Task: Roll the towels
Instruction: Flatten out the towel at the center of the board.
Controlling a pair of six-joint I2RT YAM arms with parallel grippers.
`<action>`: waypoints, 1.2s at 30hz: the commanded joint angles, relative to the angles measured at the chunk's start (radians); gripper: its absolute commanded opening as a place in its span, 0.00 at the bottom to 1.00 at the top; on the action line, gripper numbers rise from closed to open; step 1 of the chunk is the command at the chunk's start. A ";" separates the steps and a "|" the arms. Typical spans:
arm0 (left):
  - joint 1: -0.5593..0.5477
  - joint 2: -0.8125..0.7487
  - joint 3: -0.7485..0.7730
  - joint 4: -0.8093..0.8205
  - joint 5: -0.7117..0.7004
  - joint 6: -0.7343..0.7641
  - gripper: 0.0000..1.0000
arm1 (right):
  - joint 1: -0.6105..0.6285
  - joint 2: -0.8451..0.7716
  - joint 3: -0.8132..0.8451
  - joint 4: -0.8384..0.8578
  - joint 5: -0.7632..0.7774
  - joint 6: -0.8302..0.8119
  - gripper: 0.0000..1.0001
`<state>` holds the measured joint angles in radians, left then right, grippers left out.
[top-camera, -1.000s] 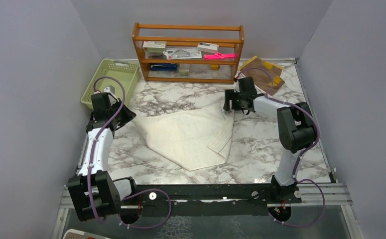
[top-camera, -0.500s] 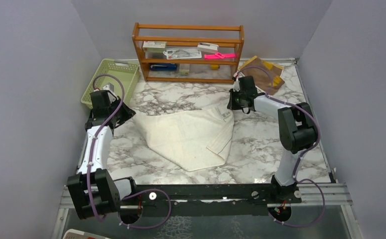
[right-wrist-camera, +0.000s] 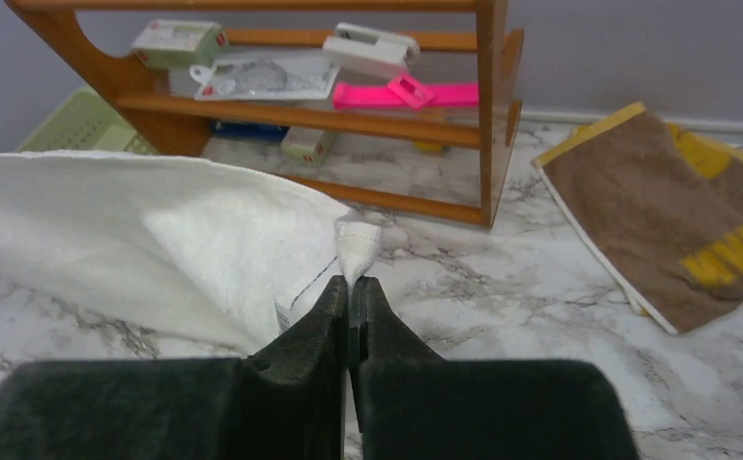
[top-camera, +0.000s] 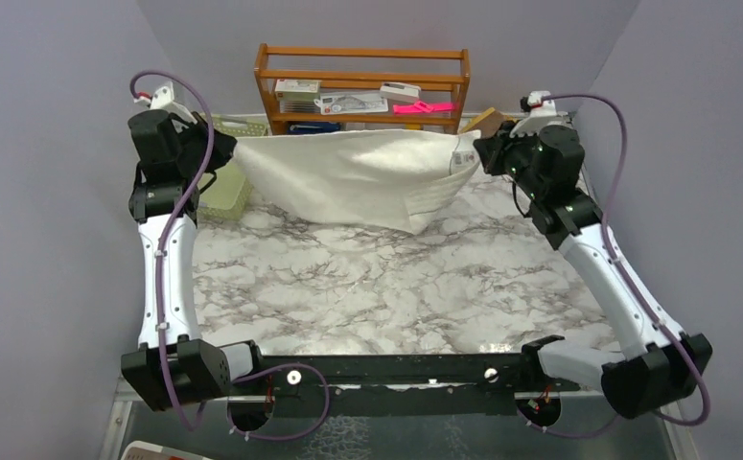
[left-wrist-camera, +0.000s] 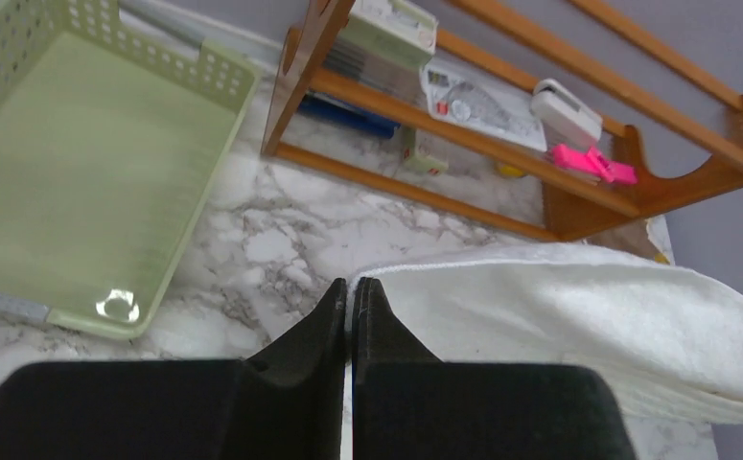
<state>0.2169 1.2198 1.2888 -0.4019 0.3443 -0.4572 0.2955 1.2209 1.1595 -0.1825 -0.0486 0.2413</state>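
The cream-white towel [top-camera: 348, 177] hangs stretched in the air between both arms, in front of the shelf, its lower fold sagging toward the marble. My left gripper [top-camera: 225, 146] is shut on its left corner; in the left wrist view the cloth [left-wrist-camera: 578, 316] runs off to the right of the shut gripper [left-wrist-camera: 350, 287]. My right gripper [top-camera: 477, 150] is shut on the right corner, and the right wrist view shows that corner [right-wrist-camera: 356, 247] pinched between the tips [right-wrist-camera: 349, 287]. The brown towel with yellow patches [right-wrist-camera: 679, 211] lies flat at the back right of the table.
A wooden shelf [top-camera: 362, 101] with small items stands at the back centre, right behind the hanging towel. A green basket [top-camera: 225, 182] sits at the back left beneath the left gripper. Grey walls close in on both sides.
The right gripper has shut on the towel's right corner. Both arms have risen and pulled apart, lifting the cream-white towel off the table into a taut span near the shelf.
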 commanded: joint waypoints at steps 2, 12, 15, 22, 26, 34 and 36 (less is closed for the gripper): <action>0.009 -0.072 0.141 -0.046 0.018 0.043 0.00 | 0.002 -0.214 -0.032 -0.054 0.077 -0.005 0.01; -0.001 -0.260 0.184 -0.162 -0.016 0.069 0.00 | 0.002 -0.525 -0.094 -0.091 -0.024 -0.087 0.01; -0.020 -0.269 0.216 -0.213 -0.071 0.095 0.00 | 0.002 -0.540 -0.095 -0.120 -0.008 -0.091 0.01; -0.079 -0.269 0.267 -0.275 -0.178 0.151 0.00 | 0.002 -0.580 -0.092 -0.160 0.015 -0.097 0.01; -0.106 -0.300 0.218 -0.314 -0.235 0.179 0.00 | 0.002 -0.640 -0.112 -0.215 0.072 -0.101 0.01; -0.117 -0.355 -0.094 -0.312 -0.254 0.175 0.00 | 0.002 -0.712 -0.267 -0.364 0.173 0.057 0.01; -0.117 -0.347 -0.172 -0.285 -0.248 0.171 0.00 | 0.002 -0.711 -0.315 -0.368 0.170 0.104 0.01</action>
<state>0.1020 0.8574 1.2430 -0.6983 0.1284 -0.2924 0.2955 0.5076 0.9337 -0.4561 0.0639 0.2329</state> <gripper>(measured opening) 0.030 0.017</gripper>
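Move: Both hands already hold the white towel by its two upper corners, hung between them some 30 cm above the board. The board's center lies about level with the left gripper and 25 cm to its right; from the right gripper, level and 11 cm to its left. From the left gripper, the green basket is 20 cm ahead and 8 cm left, the wooden rack 24 cm ahead and 22 cm right. The brown cloth lies 25 cm ahead and 14 cm right of the right gripper. Still pinching the towel's corners, both hands swing it up some 13 cm while pulling back from the rack, fingers tipping upward, then bring it down again, the left by about 11 cm, the right by 8. The left ends about 11 cm back, the right 16 cm back and 7 cm farther right, spreading the top edge; on the way down the fingers tip forward again. ##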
